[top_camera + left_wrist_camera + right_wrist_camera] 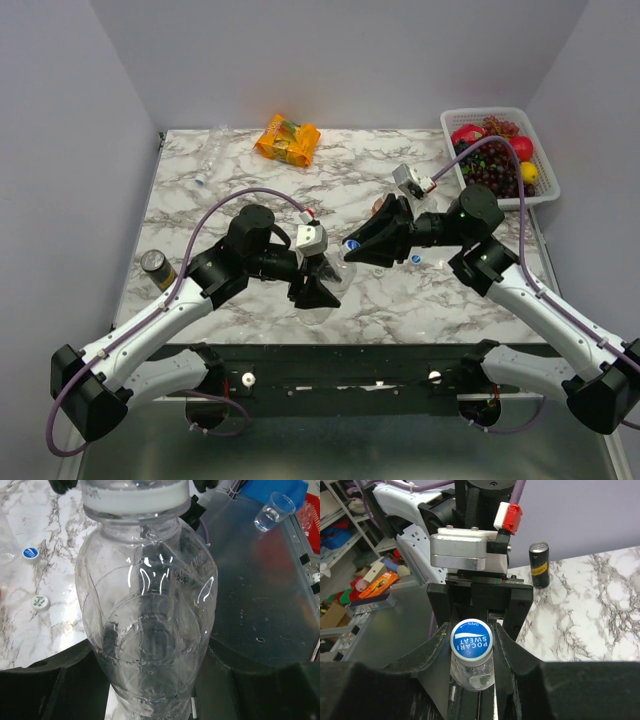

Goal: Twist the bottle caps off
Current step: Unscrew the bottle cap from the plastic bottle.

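Observation:
A clear bottle hangs roughly upright, cap end up, between the two arms, above the table's front middle. My left gripper is shut on the bottle's body, its dark fingers on either side near the base. The bottle's blue cap, printed POCARI SWEAT, sits between the fingers of my right gripper, which press on both its sides. From above, this cap shows at the tip of the right gripper. Two loose caps lie on the marble, one blue and one white. Another clear bottle lies at the far left.
An orange snack packet lies at the back middle. A white basket of fruit stands at the back right. A dark drink can stands near the left edge. A small blue-and-white thing lies under the right arm.

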Motion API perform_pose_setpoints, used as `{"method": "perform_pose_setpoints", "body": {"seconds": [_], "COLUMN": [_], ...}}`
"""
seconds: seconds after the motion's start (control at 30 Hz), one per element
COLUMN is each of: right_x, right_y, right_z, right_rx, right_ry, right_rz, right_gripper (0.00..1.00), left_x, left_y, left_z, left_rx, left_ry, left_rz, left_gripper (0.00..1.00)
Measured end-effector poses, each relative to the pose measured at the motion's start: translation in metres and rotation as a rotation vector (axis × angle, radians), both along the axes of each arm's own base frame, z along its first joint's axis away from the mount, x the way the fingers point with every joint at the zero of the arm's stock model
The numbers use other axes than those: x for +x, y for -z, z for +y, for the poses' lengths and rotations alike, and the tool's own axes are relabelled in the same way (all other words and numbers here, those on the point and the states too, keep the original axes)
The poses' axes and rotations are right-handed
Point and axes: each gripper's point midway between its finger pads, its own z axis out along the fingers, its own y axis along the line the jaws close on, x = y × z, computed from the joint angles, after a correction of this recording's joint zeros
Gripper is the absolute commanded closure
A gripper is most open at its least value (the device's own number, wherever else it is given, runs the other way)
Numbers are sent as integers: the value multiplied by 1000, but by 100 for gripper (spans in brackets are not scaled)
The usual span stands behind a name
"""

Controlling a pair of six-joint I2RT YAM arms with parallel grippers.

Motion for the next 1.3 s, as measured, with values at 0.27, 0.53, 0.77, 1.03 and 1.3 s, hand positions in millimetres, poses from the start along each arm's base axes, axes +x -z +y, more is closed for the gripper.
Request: {"method": "perform_pose_setpoints", "body": {"seconds": [0.27, 0.53, 0.77, 1.03, 1.3], "right_x": [1, 0, 8, 23, 54], "right_y": [0, -5, -6, -13, -9], "right_z": [-2, -8, -13, -32, -34], "right_rx": [3, 12, 8, 31, 62], "right_ry": [28, 72, 151, 352, 536], "right_rz": [-2, -31, -27, 21, 185], "right_gripper": [56, 35, 24, 23, 28], "left_x": [0, -3, -1, 39, 95], "left_y": [-2, -8, -12, -12, 28], "left_z": [-1, -2, -4, 3, 23], "left_rx": [-13, -39, -56, -15, 178], "left_ry": [9, 36, 35, -218, -536], "left_rz": [-1, -15, -36, -122, -120], "left_gripper": [67, 67, 67, 68, 68]}}
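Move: The bottle cap sits between the right fingertips, so it is right at that hand's point, on top of the bottle that the left hand holds. Well below the right hand, by about 34 cm, two loose caps lie on the table: the white one some 9 cm ahead and 7 cm to the right, the blue one roughly 12 cm ahead and 16 cm to the right. From the left hand the bottle cap is about 10 cm up, 3 cm forward and 4 cm to the right. Opening first, the right fingers let go of the bottle cap, then the hand backs off to the right about 4 cm and swings forward some 5 cm, turning about 30 degrees clockwise, still open. The left hand keeps its grip on the bottle, nearly still at first, then swings forward about 10 cm, dipping late and turning some 30 degrees counter-clockwise. ##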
